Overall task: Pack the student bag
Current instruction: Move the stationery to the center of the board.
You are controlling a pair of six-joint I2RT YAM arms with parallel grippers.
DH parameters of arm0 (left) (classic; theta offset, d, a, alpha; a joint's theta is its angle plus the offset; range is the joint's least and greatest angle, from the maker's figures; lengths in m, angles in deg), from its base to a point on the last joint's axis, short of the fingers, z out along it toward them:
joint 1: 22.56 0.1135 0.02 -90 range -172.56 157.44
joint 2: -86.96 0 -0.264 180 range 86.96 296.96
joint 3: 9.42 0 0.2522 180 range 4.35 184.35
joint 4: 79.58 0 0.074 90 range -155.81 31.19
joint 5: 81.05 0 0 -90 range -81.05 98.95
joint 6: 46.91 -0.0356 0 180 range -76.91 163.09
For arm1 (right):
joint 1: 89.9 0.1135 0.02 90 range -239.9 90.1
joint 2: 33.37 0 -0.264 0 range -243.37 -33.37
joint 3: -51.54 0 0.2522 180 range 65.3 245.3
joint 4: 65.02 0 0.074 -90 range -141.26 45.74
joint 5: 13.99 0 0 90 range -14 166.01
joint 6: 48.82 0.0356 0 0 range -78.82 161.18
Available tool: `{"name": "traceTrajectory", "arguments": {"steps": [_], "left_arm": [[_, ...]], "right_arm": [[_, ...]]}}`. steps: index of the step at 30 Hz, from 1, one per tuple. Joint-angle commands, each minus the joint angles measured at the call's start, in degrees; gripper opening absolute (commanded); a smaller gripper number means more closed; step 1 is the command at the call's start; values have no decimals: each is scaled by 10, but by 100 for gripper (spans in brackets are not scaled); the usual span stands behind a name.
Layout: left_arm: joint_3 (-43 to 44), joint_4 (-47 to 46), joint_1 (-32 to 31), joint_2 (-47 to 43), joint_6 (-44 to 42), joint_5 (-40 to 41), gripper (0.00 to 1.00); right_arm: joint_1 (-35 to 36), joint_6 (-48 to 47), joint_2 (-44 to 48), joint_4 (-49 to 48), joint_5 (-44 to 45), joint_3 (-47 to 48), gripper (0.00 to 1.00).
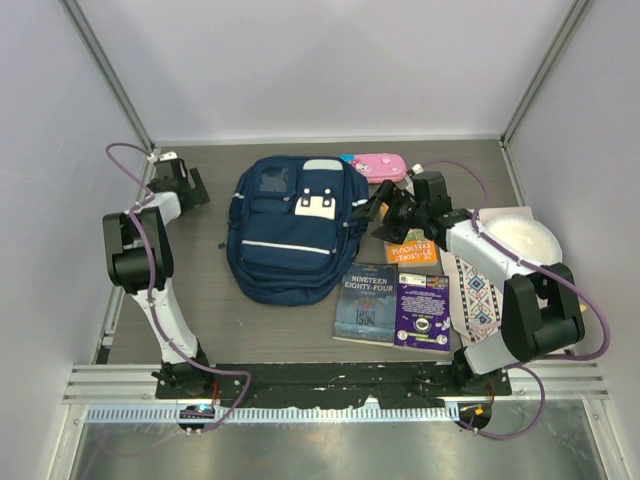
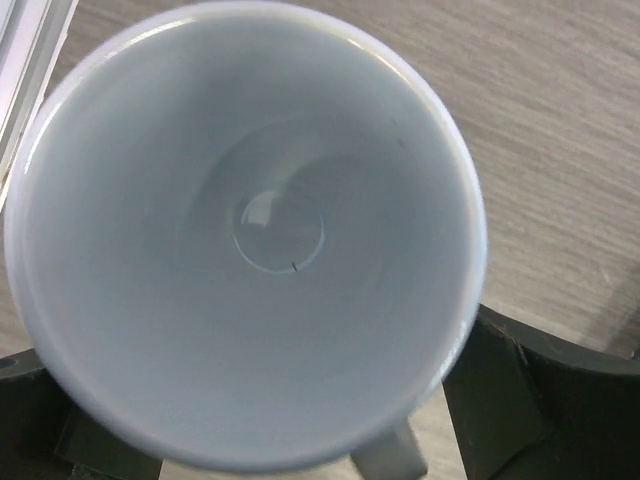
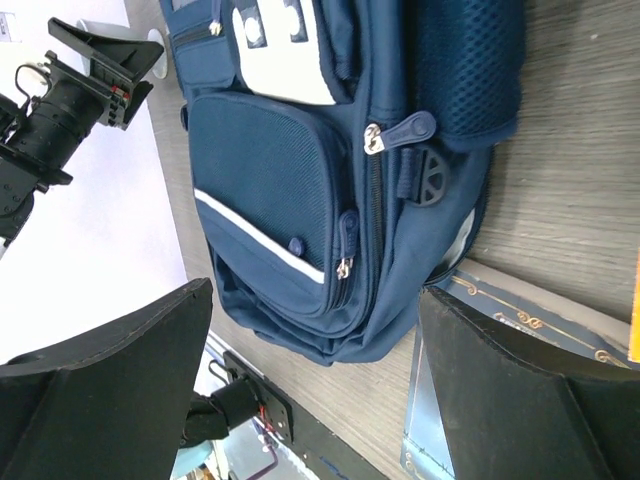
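Observation:
The student bag [image 1: 290, 225], a navy backpack with white stripe trim and a white patch, lies flat in the middle of the table with its zips closed [image 3: 300, 180]. My right gripper [image 1: 383, 205] hovers open just right of the bag and points at it. In the right wrist view its fingers [image 3: 110, 390] frame the bag's lower corner with nothing between them. My left gripper [image 1: 188, 185] is at the far left corner, open. It straddles a white mug [image 2: 250, 230] seen from straight above, with one dark finger [image 2: 520, 400] on each side of the mug.
A pink pencil case [image 1: 378, 165] lies at the bag's top right. Three books lie right of the bag: an orange one [image 1: 412, 247], Nineteen Eighty-Four [image 1: 365, 302] and a purple one [image 1: 422, 310]. A white plate [image 1: 520, 240] and a patterned cloth [image 1: 478, 290] lie under the right arm.

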State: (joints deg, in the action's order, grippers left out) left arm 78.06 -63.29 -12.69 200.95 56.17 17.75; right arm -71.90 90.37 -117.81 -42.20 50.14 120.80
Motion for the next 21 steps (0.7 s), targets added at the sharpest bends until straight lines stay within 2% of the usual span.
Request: {"name": "traceTrajectory", "arguments": {"steps": [1,5,9,15,21], "left_arm": [[59,-5,2,36,5,-22,100],[104,5,5,64,12,-33,100],[115,23,4,69,12,-39,100],[19,0,5,-18,41,-48,100],[-42,-8,4,-71,70,-71,100]], "right_arm": [[-23,-14,-10,-11,-8,28,89],[-48,-30,-43,0,14,65,89],[-61,-62,-120,36,58,143,89],[-82,-90,-235,82,194,306,89],[-82,-114,-397,110,240,498,89]]}}
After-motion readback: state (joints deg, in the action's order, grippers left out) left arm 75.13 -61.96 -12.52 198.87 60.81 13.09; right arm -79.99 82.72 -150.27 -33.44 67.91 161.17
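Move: About 22 cm ahead of the right hand, 3 cm to its right and 14 cm lower lies the pink pencil case. The orange book is level with that hand, some 13 cm to its right; the backpack's middle is about 19 cm to its left and 1 cm ahead. The left hand has the mug about 4 cm ahead, 2 cm left, at its own height; the backpack's middle lies 36 cm to its right and 13 cm back. Sweeping forward about 20 cm and some 7 cm right, gathering speed, the open right hand leaves the backpack's right side for the pencil case, staying well above the table while its wrist swings clockwise and its left side dips. The left hand, open around the mug's near side, pushes forward about 4 cm, then backs off 5 cm, easing slightly right. ##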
